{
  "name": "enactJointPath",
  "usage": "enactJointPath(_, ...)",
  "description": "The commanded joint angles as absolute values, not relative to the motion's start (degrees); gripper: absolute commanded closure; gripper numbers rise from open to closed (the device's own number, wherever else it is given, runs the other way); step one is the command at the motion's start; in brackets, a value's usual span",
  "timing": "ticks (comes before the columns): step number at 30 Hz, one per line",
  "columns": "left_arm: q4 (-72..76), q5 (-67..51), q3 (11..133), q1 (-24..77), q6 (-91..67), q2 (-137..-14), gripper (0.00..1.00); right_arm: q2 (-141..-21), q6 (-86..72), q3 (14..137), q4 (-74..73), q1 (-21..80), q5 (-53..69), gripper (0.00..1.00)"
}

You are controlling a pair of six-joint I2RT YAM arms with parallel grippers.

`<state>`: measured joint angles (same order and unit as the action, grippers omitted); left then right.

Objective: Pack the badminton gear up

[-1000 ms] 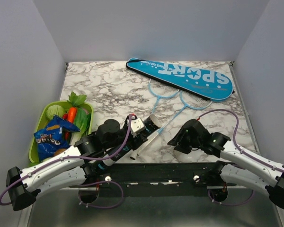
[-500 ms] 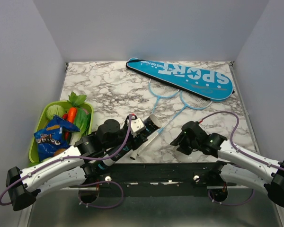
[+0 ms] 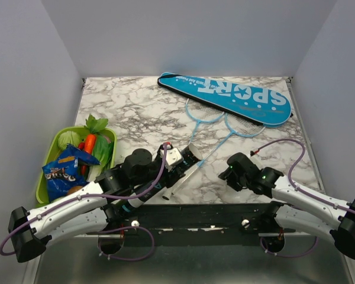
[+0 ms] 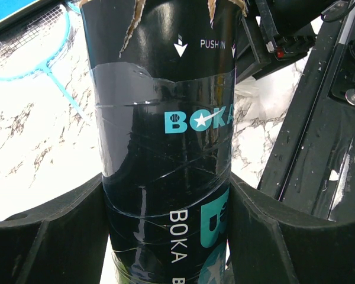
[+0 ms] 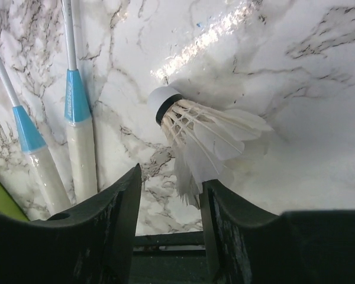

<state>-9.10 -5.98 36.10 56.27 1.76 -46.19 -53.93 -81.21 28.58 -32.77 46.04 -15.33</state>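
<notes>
My left gripper (image 4: 165,189) is shut on the dark slim tube (image 4: 165,118), which reads "BOKA"; from above the tube (image 3: 188,167) slants over the near table. My right gripper (image 5: 170,177) is open and low over the marble. A white shuttlecock (image 5: 195,127) lies on its side just ahead, its feathers brushing the right finger (image 5: 236,225). Two white racket handles (image 5: 83,154) lie to the left. The light-blue rackets (image 3: 204,111) stick out from under the blue "SPORT" cover (image 3: 231,94) at the back. From above, my right gripper (image 3: 225,173) hides the shuttlecock.
A green basket (image 3: 52,145) with vegetables and a blue snack packet (image 3: 65,168) stands at the left edge. The black mounting rail (image 3: 189,216) runs along the near edge. Grey walls close in the table on three sides.
My right gripper has shifted a little to the right and its jaws have narrowed slightly. The left arm and the tube have barely moved.
</notes>
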Motion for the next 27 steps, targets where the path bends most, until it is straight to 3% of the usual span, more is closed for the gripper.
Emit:
enactJointPath(1, -8.0, -5.89, 37.97, 56.43, 1.32, -46.49, 0.86, -53.52, -81.83, 27.6, -33.84, 45.53, -21.88, 0.53)
enactJointPath(3, -8.0, -5.89, 37.97, 56.43, 1.32, -46.76, 0.86, -53.7, -81.83, 27.42, -33.66, 45.26, -22.41, 0.6)
enactJointPath(7, -8.0, -5.98, 38.06, 56.43, 1.41, -47.02, 0.86, -53.61, -81.56, 27.42, -33.75, 45.18, -24.51, 0.88)
enactJointPath(10, -8.0, -6.06, 37.97, 56.43, 1.49, -47.11, 0.86, -52.83, -80.08, 27.6, -33.49, 45.26, -25.66, 0.99)
enactJointPath(18, -8.79, -8.35, 38.14, 56.43, 2.2, -48.07, 0.86, -48.96, -62.95, 36.19, -32.96, 45.26, -24.35, 0.99)
enactJointPath(27, -9.67, -16.86, 38.23, 56.43, 3.25, -50.36, 0.86, -49.48, -36.49, 53.16, -36.9, 45.26, -6.96, 0.99)
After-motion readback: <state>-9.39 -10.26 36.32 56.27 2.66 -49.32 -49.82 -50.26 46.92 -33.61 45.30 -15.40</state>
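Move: The shuttlecock lies just off the right fingertips, its middle about 2 cm ahead, 2 cm to the right and 2 cm lower, cork pointing outward. The mouth of the black tube in the left gripper is some 12 cm to the right hand's left, 4 cm ahead and 12 cm higher; the nearer racket handle lies about 12 cm left, level with that hand and 4 cm lower. From the left hand the shuttlecock is roughly 17 cm right, 2 cm ahead and 15 cm down. The right hand creeps about 1.5 cm forward and as much to the right, low over the table, while its fingers close and pinch the shuttlecock's feathers, then rises quickly some 13 cm, swinging left and farther forward towards the tube mouth as the fingers tip up and the wrist turns about 20 degrees counter-clockwise. The left hand keeps hold of the tube and sinks slightly. ##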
